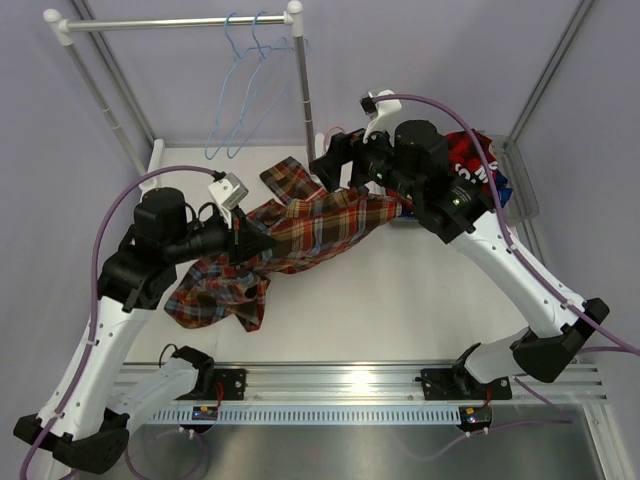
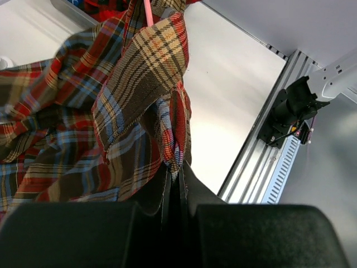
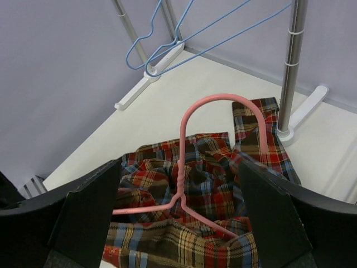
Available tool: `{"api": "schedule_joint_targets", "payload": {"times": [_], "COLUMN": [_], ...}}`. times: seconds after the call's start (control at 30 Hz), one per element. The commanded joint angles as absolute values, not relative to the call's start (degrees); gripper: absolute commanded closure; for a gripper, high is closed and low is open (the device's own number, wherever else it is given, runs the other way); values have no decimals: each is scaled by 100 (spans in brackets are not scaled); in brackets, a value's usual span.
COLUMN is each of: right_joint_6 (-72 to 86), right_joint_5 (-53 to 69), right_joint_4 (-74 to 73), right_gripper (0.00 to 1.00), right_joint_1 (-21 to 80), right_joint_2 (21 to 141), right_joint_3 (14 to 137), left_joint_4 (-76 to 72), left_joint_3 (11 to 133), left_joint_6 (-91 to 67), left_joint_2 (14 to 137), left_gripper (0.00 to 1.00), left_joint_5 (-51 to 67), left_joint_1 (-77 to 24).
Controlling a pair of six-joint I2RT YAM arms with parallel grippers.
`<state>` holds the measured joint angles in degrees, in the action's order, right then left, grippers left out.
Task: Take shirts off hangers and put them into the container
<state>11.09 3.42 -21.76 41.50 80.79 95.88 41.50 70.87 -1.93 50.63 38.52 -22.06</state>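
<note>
The brown/olive plaid shirt [image 1: 300, 225] lies stretched across the table between both arms. My left gripper [image 1: 248, 238] is shut on a fold of the shirt [image 2: 111, 111], with cloth pinched between its fingertips [image 2: 175, 173]. My right gripper [image 3: 179, 173] stands open above the shirt's collar end [image 3: 184, 245]. The pink hanger [image 3: 181, 162] rises between its fingers [image 3: 89, 218], touching neither, its arms still inside the cloth. In the top view the right gripper [image 1: 335, 165] hides part of this hanger. The container [image 1: 520, 190] at the back right holds a red-and-black shirt [image 1: 470, 160], mostly hidden by the right arm.
Two light blue hangers [image 1: 245, 90] hang bare on the rack bar at the back. The rack's upright pole [image 1: 300, 70] stands just left of the right gripper, its foot [image 3: 293, 67] close beside the shirt. A metal rail [image 2: 268, 162] runs along the near table edge.
</note>
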Motion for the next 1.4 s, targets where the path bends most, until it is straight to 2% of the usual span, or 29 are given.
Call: {"api": "schedule_joint_targets", "payload": {"times": [0.0, 0.2, 0.47, 0.6, 0.77, 1.0, 1.03, 1.07, 1.2, 1.27, 1.37], "right_joint_6": [1037, 1046, 1116, 1151, 1169, 1082, 1055, 1029, 835, 774, 625], "right_joint_5": [35, -113, -26, 130, 150, 27, -130, -193, -588, -659, -791], "right_joint_4": [-2101, -2171, -2171, -2162, -2197, -2180, -2162, -2145, -1925, -1741, -1504], "right_gripper": [7, 16, 49, 60, 69, 99, 100, 100, 100, 100, 100], "right_joint_1": [4254, 4280, 4298, 4298, 4324, 4333, 4342, 4342, 4342, 4368, 4429], "right_joint_2": [8209, 8341, 8534, 8578, 8666, 8605, 8561, 8534, 8324, 8201, 8086], "right_joint_3": [9818, 9738, 9861, 9888, 9879, 9791, 9765, 9730, 9300, 9124, 8851], "left_joint_4": [3217, 2980, 2944, 2944, 2918, 2892, 2822, 2786, 2751, 2725, 2707], "left_joint_3": [7058, 6935, 6706, 6671, 6688, 6566, 6539, 6513, 6574, 6697, 6951], "left_joint_6": [-88, -79, -44, -44, -44, -53, -96, -149, -447, -553, -747], "left_joint_2": [5001, 5036, 4948, 4913, 4922, 4861, 4834, 4808, 4773, 4799, 4974], "left_gripper": [100, 100, 100, 100, 100, 100, 95, 80, 52, 47, 46], "left_joint_5": [3569, 3621, 3700, 3656, 3700, 3517, 3481, 3446, 3472, 3428, 3208], "left_joint_1": [-2347, -2355, -2356, -2364, -2391, -2408, -2408, -2417, -2408, -2408, -2426]}}
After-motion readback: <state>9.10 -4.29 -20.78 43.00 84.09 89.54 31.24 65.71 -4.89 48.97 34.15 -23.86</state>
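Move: The neck of the pink hanger, just under its hook, stands between my open right fingers' line of reach, about 3 cm ahead, 2 cm left and 4 cm below. From that hand, the foot of the rack's right post is some 15 cm ahead, 5 cm left and 40 cm down; the container is about 15 cm ahead, 28 cm right and 36 cm down. From my left hand the neck lies roughly 12 cm ahead, 11 cm right and 4 cm higher. I ease my right hand down about 4 cm, and some 2 cm forward and left, closing the fingers on the way until they pinch the pink hanger's neck just below the hook. My left hand keeps its pinch on the plaid shirt, almost still, then opens to about half and lets the cloth go while my right, shut on the hanger, sinks another 3 cm. ##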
